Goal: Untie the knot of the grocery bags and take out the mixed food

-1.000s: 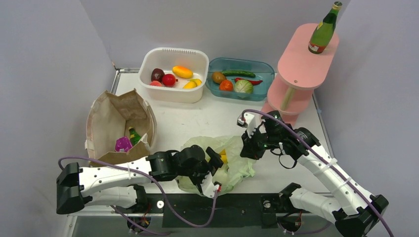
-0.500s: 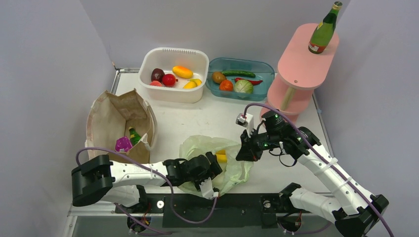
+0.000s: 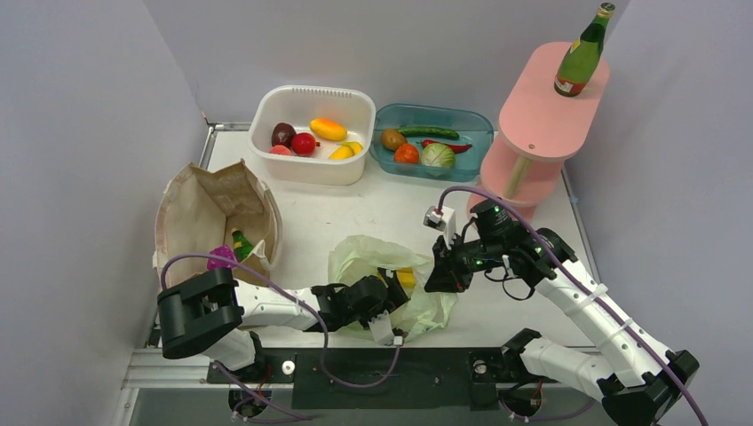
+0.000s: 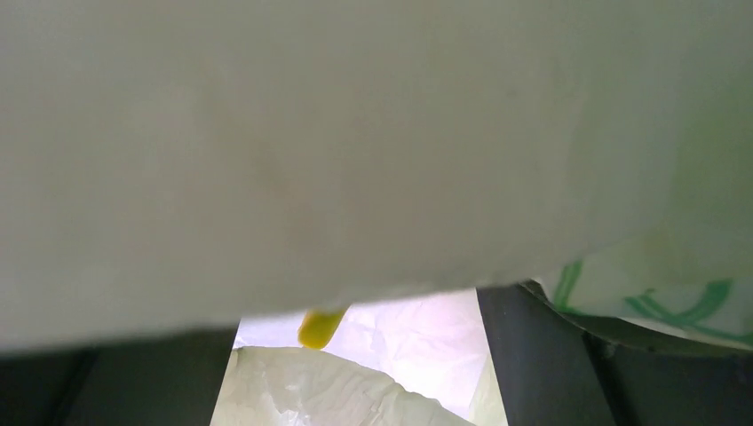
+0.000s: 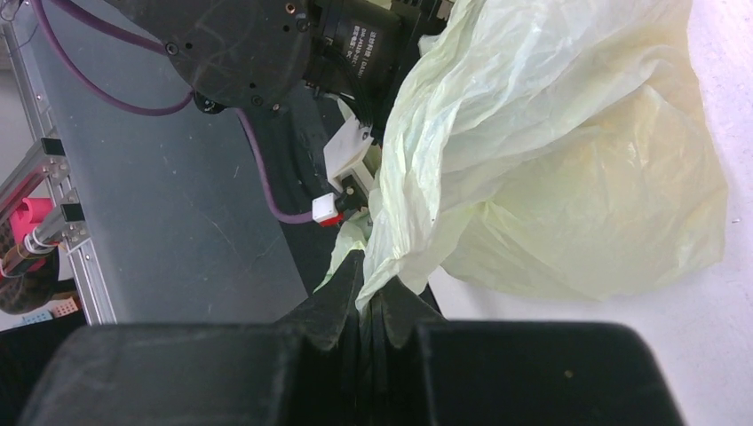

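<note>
The pale green plastic bag (image 3: 382,266) lies at the table's near edge. My right gripper (image 3: 441,272) is shut on its right rim and holds it up; in the right wrist view the fingers (image 5: 342,297) pinch a fold of the bag (image 5: 550,151). My left gripper (image 3: 391,291) is inside the bag's mouth, next to a yellow banana (image 3: 405,280). In the left wrist view the bag's film (image 4: 373,133) covers most of the frame, the banana tip (image 4: 320,327) shows ahead, and the jaws stand apart. The brown paper bag (image 3: 213,209) stands open at left, holding a purple packet (image 3: 219,257) and a green bottle (image 3: 240,243).
A white tub (image 3: 313,99) of fruit and a teal tub (image 3: 432,115) of vegetables stand at the back. A pink two-tier stand (image 3: 542,115) at the back right carries a green bottle (image 3: 582,53). The black base rail (image 3: 373,364) runs along the near edge.
My left arm has slid right and pushed its gripper deeper into the plastic bag's mouth. My right gripper moved slightly and keeps its hold on the bag's rim.
</note>
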Motion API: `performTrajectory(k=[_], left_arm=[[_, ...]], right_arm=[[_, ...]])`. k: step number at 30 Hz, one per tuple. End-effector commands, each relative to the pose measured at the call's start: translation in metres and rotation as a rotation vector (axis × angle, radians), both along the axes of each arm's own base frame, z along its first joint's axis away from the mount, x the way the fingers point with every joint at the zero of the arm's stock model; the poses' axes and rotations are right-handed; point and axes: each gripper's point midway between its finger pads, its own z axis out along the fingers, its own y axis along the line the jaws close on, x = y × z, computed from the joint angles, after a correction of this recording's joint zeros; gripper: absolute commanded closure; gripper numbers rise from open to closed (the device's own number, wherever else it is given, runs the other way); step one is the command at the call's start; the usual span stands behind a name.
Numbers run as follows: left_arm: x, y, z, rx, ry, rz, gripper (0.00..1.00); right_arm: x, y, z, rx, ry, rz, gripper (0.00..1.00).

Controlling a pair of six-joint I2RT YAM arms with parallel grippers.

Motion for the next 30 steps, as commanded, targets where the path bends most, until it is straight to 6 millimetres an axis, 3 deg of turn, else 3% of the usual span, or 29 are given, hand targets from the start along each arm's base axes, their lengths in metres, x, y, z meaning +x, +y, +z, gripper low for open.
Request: performTrajectory(k=[1,7,11,17,18,20,21,22,25,26,27,28,30], left_arm=[[0.022,-0.015,0.028,-0.047,-0.052,0.022,0.04],[0.056,-0.005,0.015,0.017,-0.062,0.043,0.12],[0.069,-0.01,0.01,0.011,-0.035,0.046,0.21],[0.069,-0.03,0.025,-0.098,0.097,0.064,0.57],[0.067,-0.033,0.034,-0.132,0.104,0.054,0.62],[0.059,-0.037,0.049,-0.195,0.132,0.035,0.82],[0.053,-0.034,0.049,-0.207,0.156,0.035,0.97],[0.044,-0.036,0.063,-0.249,0.176,-0.004,1.0],[0.018,-0.019,0.065,-0.208,0.271,-0.062,1.0],[0.012,-0.018,0.078,-0.236,0.285,-0.082,1.0],[0.002,-0.01,0.073,-0.207,0.339,-0.089,1.0],[0.001,-0.008,0.089,-0.228,0.347,-0.095,1.0],[-0.025,0.014,0.09,-0.15,0.496,-0.098,1.0]], right_arm=[[-0.002,0.0,0.011,0.038,-0.05,0.028,1.0],[-0.003,-0.002,0.01,0.034,-0.055,0.026,1.0],[0.0,-0.003,0.009,0.022,-0.072,0.023,1.0],[0.006,-0.008,0.008,-0.009,-0.116,0.018,1.0],[0.008,-0.009,0.007,-0.018,-0.124,0.013,1.0],[0.01,-0.012,0.007,-0.031,-0.139,0.002,1.0],[0.011,-0.013,0.006,-0.036,-0.144,-0.004,1.0],[0.015,-0.015,0.004,-0.053,-0.158,-0.019,1.0],[0.026,-0.022,0.001,-0.093,-0.192,-0.063,1.0],[0.03,-0.023,0.0,-0.105,-0.205,-0.076,1.0],[0.033,-0.024,0.001,-0.107,-0.211,-0.086,1.0],[0.035,-0.025,0.001,-0.109,-0.215,-0.094,1.0],[0.039,-0.025,0.002,-0.11,-0.221,-0.115,1.0]])
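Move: Inside the opened pale bag, the banana lies about 5 cm ahead of the left hand, 3 cm to its right and roughly 1 cm lower. The bag's rim, pinched by the right fingers, is some 5 cm back, 8 cm right and 15 cm above the left hand; the teal tray stands about 38 cm ahead and 8 cm right. From the right hand, the banana is roughly 10 cm ahead, 5 cm left and 17 cm below. Reaching forward about 7 cm inside the bag with fingers wide, the left hand closes them on one end of the banana, drifting slightly right. It then lifts some 9 cm while drawing back about 4 cm, the wrist tilting a little. The right fingers keep their pinch on the rim, easing about 2 cm forward and 2 cm right near the end. ##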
